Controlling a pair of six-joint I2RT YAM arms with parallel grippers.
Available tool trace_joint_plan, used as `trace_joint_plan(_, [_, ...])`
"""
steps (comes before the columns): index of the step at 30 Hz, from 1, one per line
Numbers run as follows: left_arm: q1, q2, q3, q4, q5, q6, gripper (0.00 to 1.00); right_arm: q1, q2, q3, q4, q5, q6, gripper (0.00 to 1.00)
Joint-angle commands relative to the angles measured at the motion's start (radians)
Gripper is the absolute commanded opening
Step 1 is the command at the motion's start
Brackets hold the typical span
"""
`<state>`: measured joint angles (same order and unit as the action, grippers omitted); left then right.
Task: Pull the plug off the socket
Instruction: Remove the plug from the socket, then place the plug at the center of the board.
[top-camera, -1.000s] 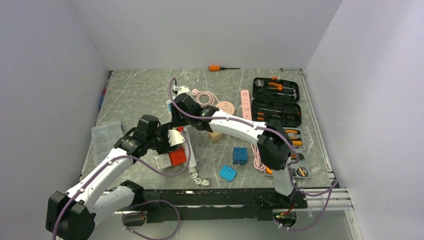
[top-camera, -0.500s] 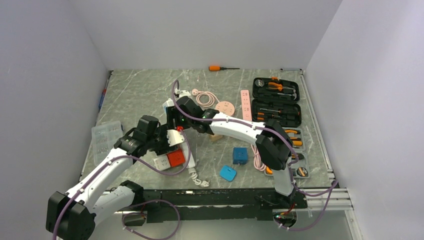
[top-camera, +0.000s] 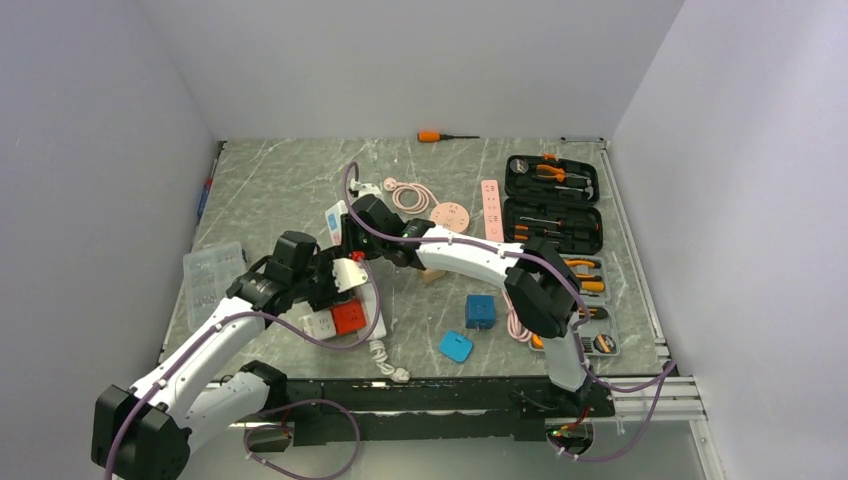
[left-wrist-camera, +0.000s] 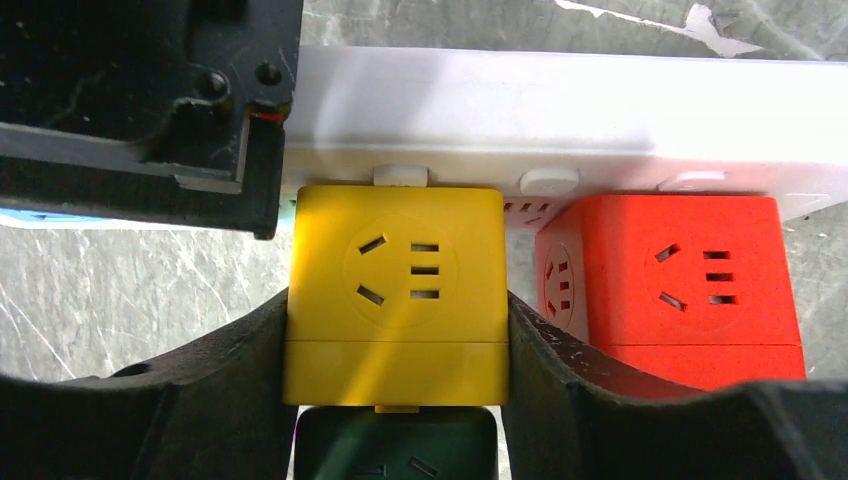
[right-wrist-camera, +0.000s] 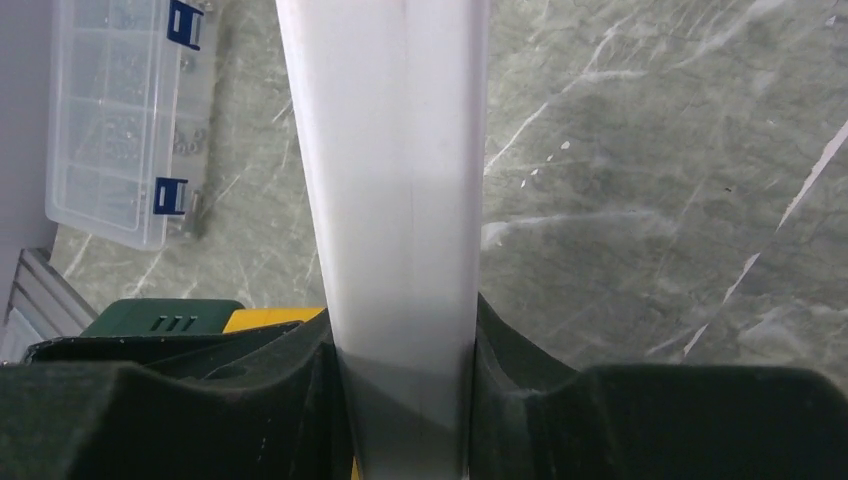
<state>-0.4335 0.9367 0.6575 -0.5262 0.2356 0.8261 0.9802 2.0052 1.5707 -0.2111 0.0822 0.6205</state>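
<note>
The plug, a yellow cube (left-wrist-camera: 395, 290) with socket holes on its face, sits against the long side of the socket, a white power strip (left-wrist-camera: 560, 110). My left gripper (left-wrist-camera: 397, 310) is shut on the yellow cube, one finger on each side. A red cube (left-wrist-camera: 690, 290) is plugged in beside it, and a dark green cube (left-wrist-camera: 395, 445) lies under the yellow one. My right gripper (right-wrist-camera: 405, 340) is shut across the white strip (right-wrist-camera: 390, 150). From above, both grippers meet at the strip (top-camera: 348, 272) left of centre.
A clear organiser box (top-camera: 210, 272) lies left of the left arm. The strip's white cable (top-camera: 385, 355) trails toward the near edge. A blue cube (top-camera: 480, 310), a blue pad (top-camera: 456, 346), a pink strip (top-camera: 491, 208) and an open tool case (top-camera: 552, 200) lie to the right.
The right gripper opened briefly, shifted slightly down and toward the near edge and shut on the strip again. The strip's cable tail slid a little toward the near edge. The left grip on the yellow cube is unchanged.
</note>
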Motion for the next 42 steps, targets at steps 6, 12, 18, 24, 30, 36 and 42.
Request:
trace_joint_plan(6, [0.000,-0.065,0.113,0.077,0.014,-0.027,0.00,-0.050,-0.041,-0.046,0.018,0.112,-0.012,0.00])
trace_joint_plan(12, [0.001,-0.069,0.197,-0.006,0.030,-0.019,0.00,-0.052,-0.031,-0.051,-0.027,0.181,-0.068,0.00])
trace_joint_plan(18, [0.001,-0.087,0.188,-0.055,0.016,0.016,0.00,-0.087,-0.052,-0.100,-0.011,0.154,-0.065,0.00])
trace_joint_plan(24, [0.002,-0.083,0.076,-0.028,-0.042,0.011,0.00,-0.107,-0.091,-0.152,0.008,0.131,-0.067,0.00])
trace_joint_plan(30, [0.040,-0.009,0.011,0.012,-0.064,-0.024,0.00,-0.106,-0.156,-0.228,0.038,0.111,-0.050,0.00])
trace_joint_plan(36, [0.127,0.093,-0.023,0.082,-0.002,-0.077,0.00,-0.108,-0.212,-0.263,0.035,0.122,-0.041,0.00])
trace_joint_plan(42, [0.159,0.081,-0.114,0.155,0.115,-0.135,0.00,-0.107,-0.219,-0.244,0.027,0.111,-0.029,0.00])
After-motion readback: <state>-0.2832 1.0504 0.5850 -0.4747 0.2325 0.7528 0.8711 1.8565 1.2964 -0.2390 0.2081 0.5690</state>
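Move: The yellow plug is already between the left fingers, pushed into the white power strip; its socket lies some 4 cm to this hand's right and 1 cm ahead, level. The green block sits on the plug about 4 cm to the left; the red block is 6 cm back and 3 cm right. From the right hand, which grips the strip, the yellow plug is about 7 cm back and 4 cm left; the beige block lies 17 cm right, 5 cm back, 9 cm lower. Keep both grips. Raise the left gripper quickly by about 9 cm to part the yellow plug from the strip, then sink it well below its starting height and shift it left. Meanwhile carry the strip right about 11 cm with the right gripper, away from the plug, first slightly forward and lowering, easing up a little at the end, with the wrist swinging some 10 degrees clockwise. ##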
